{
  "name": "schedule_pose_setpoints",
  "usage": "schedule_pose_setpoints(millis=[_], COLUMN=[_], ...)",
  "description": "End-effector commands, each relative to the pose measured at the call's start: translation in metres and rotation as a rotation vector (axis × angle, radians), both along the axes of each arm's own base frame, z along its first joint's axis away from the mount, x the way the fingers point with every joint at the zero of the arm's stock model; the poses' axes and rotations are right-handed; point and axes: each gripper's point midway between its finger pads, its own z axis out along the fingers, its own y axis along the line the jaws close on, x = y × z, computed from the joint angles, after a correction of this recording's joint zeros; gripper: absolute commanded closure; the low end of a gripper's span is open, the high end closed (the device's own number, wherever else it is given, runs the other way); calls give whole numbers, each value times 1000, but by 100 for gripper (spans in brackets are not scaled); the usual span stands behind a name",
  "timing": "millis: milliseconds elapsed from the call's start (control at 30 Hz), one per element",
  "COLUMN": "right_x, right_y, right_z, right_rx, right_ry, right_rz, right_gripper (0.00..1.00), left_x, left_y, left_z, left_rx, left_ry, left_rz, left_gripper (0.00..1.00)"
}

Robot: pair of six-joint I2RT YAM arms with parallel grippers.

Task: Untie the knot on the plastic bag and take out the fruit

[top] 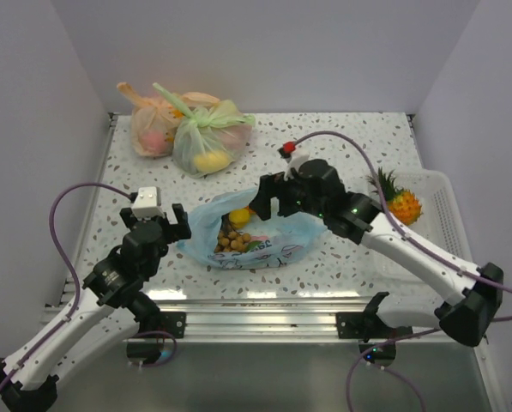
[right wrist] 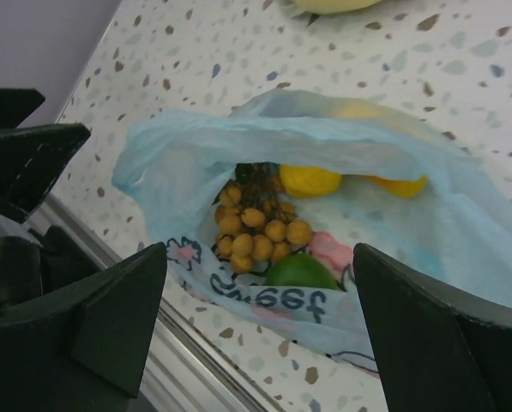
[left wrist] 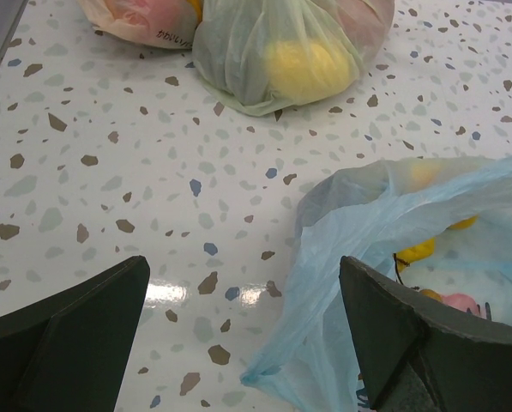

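The light blue plastic bag (top: 254,236) lies on its side mid-table with its mouth gaping, and no knot shows on it. Inside it I see fruit: a bunch of tan berries (right wrist: 256,227), a yellow piece (right wrist: 310,180), an orange piece (right wrist: 401,184) and a green one (right wrist: 300,272). The pineapple (top: 400,203) lies apart in the white tray. My right gripper (right wrist: 260,326) hangs open above the bag's mouth, holding nothing. At the bag's left end my left gripper (left wrist: 243,343) stands open, and a corner of the bag (left wrist: 384,232) reaches in beside its right finger.
A knotted green bag (top: 206,137) and an orange bag (top: 153,127), both with fruit inside, sit at the back left. The white tray (top: 440,193) stands at the right edge. A metal rail (top: 256,302) runs along the near edge, and walls close in the table.
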Motion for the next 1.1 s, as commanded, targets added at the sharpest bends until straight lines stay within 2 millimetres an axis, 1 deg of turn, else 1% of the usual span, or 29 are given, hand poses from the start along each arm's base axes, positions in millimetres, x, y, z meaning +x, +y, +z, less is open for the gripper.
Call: schedule_pose_setpoints(millis=[0, 33, 67, 100, 133, 233, 267, 333, 367, 433, 467, 533, 567, 667, 700, 800, 833, 900, 967, 1000, 1067], right_x=[-11, -8, -14, -11, -9, -9, -9, -10, -9, -8, -7, -7, -4, -5, -7, -7, -6, -6, -7, -7, -8], right_y=[54, 62, 70, 79, 85, 100, 108, 116, 121, 126, 130, 131, 136, 144, 145, 150, 151, 151, 152, 152, 152], right_z=[-19, -34, -46, -46, -64, -84, -98, -108, -121, -133, -144, -160, -169, -182, -193, -203, -205, -206, -205, -205, -203], right_rx=[54, 40, 37, 76, 56, 49, 37, 30, 12, -1, -15, -40, -39, -45, -58, -69, -70, -72, -65, -65, -67], right_ry=[39, 53, 67, 65, 91, 120, 136, 150, 165, 185, 203, 224, 232, 254, 274, 282, 282, 281, 277, 278, 274], right_rz=[64, 49, 58, 47, 41, 39, 44, 53, 55, 53, 49, 46, 43, 59, 66, 79, 81, 81, 92, 93, 103], right_gripper=[8, 8, 8, 9, 9, 9, 9, 9, 9, 8, 8, 8, 8, 8, 8, 10, 12, 18, 27, 40, 56], left_x=[5, 5, 5, 4, 4, 4, 4, 5, 4, 4, 4, 4, 4, 4, 4, 5, 5, 4, 4, 4, 5], left_y=[0, 0, 0, 0, 0, 0, 0, 0, 0, 0, 1, 0, 0, -1, -1, 0, -1, 0, 0, 0, 0], left_z=[9, 9, 10, 10, 10, 11, 11, 9, 9, 11, 11, 11, 11, 11, 10, 10, 11, 11, 11, 11, 11], left_rx=[-18, -21, -21, -23, -23, -25, -24, -23, -21, -25, -25, -25, -24, -22, -21, -21, -21, -21, -21, -22, -20], left_ry=[-38, -39, -41, -43, -43, -46, -45, -43, -42, -46, -47, -48, -49, -46, -45, -45, -46, -47, -48, -49, -49], left_rz=[14, 13, 16, 15, 15, 14, 13, 13, 11, 13, 14, 12, 12, 5, 5, 8, 5, 7, 8, 8, 9], left_gripper=[2, 2, 2, 2, 2, 2, 2, 2, 2, 2, 2, 2, 2, 2, 2, 2, 2, 2, 2, 2, 2])
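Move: The bunch of small brown fruits in the open blue bag lies some 14 cm left of the right hand, about 22 cm below and roughly 1 cm back. At that same depth, a yellow fruit sits about 6 cm beyond the bunch and 2 cm to its right, an orange-yellow one 9 cm beyond and 8 cm right, and a green fruit 6 cm right and 2 cm nearer. From the left hand the bunch is about 18 cm right, level fore-and-aft, 15 cm below. Fingers straddling the bunch of brown fruits start to close on it at the very end, reaching about half open. To get there the empty right hand plunges some 21 cm down through the blue bag's mouth while swinging about 14 cm left, its open fingers tipping some 15 degrees further downward. ##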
